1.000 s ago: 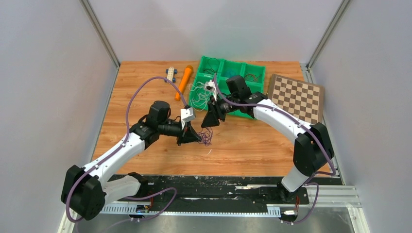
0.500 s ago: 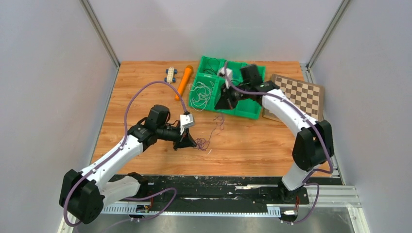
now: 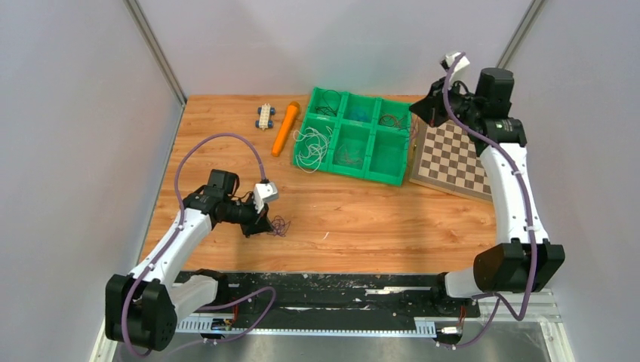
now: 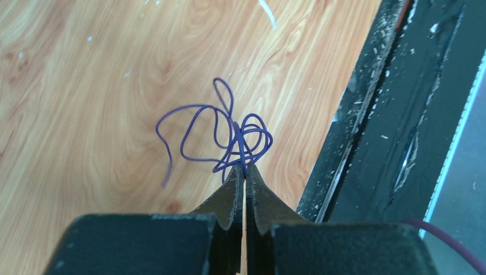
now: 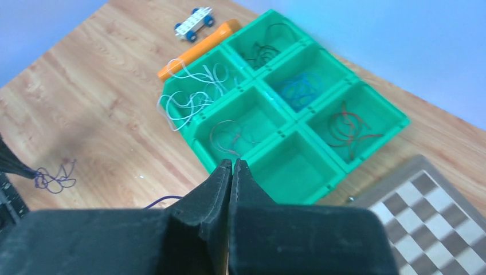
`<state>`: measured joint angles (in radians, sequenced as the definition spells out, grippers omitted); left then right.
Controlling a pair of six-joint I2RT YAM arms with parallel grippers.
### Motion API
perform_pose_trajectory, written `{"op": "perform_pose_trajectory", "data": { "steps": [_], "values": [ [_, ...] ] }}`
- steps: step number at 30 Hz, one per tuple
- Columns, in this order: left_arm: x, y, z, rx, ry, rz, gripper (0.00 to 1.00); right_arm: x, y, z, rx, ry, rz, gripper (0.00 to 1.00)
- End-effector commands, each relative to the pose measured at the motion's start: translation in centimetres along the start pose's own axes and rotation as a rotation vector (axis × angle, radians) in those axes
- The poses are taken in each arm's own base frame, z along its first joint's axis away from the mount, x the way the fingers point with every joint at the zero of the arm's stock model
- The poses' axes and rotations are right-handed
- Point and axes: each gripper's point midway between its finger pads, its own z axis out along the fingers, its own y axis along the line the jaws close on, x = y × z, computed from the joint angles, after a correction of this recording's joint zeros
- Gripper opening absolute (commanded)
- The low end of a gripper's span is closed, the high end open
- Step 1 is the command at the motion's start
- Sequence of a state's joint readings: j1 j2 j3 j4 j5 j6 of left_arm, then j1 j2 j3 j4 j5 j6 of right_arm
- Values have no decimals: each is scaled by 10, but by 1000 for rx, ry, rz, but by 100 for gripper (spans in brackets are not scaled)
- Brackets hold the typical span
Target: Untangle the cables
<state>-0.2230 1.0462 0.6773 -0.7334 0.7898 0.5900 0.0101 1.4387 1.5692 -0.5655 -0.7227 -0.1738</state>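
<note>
A tangle of thin purple cable point(image 4: 229, 134) hangs above the wooden table near the front edge, and my left gripper point(image 4: 245, 166) is shut on it. The top view shows that gripper point(image 3: 266, 225) low at the left with the clump point(image 3: 279, 225) at its tip. My right gripper point(image 3: 416, 111) is raised high at the back right, above the chessboard corner. Its jaws point(image 5: 232, 162) are shut. A short purple strand point(image 5: 163, 200) shows beside its left finger; I cannot tell if it is pinched. White cables point(image 3: 309, 147) spill over the tray's left compartment.
The green tray point(image 3: 362, 172) of six compartments holds white point(image 5: 189, 100), dark point(image 5: 266, 51), blue point(image 5: 298, 89) and red point(image 5: 347, 126) wires. A chessboard point(image 3: 453, 154) lies to its right. An orange marker point(image 3: 285, 128) and a small toy car point(image 3: 264, 115) lie to its left. A black rail point(image 4: 390, 114) edges the table.
My right gripper shut beside the clump, then rose and swung back to the right, above the chessboard. The left gripper pulled the purple clump left and toward the front edge.
</note>
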Motion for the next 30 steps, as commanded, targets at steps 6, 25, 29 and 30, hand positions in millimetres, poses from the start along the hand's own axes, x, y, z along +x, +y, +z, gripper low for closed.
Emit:
{"op": "perform_pose_trajectory", "data": {
  "steps": [6,25,29,30],
  "values": [
    [-31,15,-9,0,-86,10,0,47,-19,13,19,12,30,0],
    [-219,4,-15,61,-433,23,0,76,-46,73,-2,15,-49,94],
    [-273,5,-2,76,-532,31,0,67,-51,41,64,3,-12,100],
    [-290,11,4,83,-566,29,0,68,-53,32,82,2,1,100]
  ]
}}
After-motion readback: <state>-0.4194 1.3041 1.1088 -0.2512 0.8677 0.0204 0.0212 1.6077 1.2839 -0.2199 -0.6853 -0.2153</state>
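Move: Below the right hand, which holds a single dark blue cable, lies the green tray's empty front-right compartment: about 8 cm ahead, 1 cm right and 30 cm down. The middle compartment is some 10 cm left of that one, the red cable's compartment about 11 cm beyond it. For the left hand, keeping a blue tangle, the same empty compartment is roughly 30 cm ahead, 30 cm right and 7 cm lower. Dropping about 18 cm and easing 5 cm forward after a slight shift right, the right hand spreads its shut fingers wide to release the cable over the front-right compartment, then rises some 5 cm. The left hand keeps its grip on the tangle and, after a brief pause, climbs about 16 cm while swinging right and forward towards the tray, fingers tipping up some 20 degrees. ##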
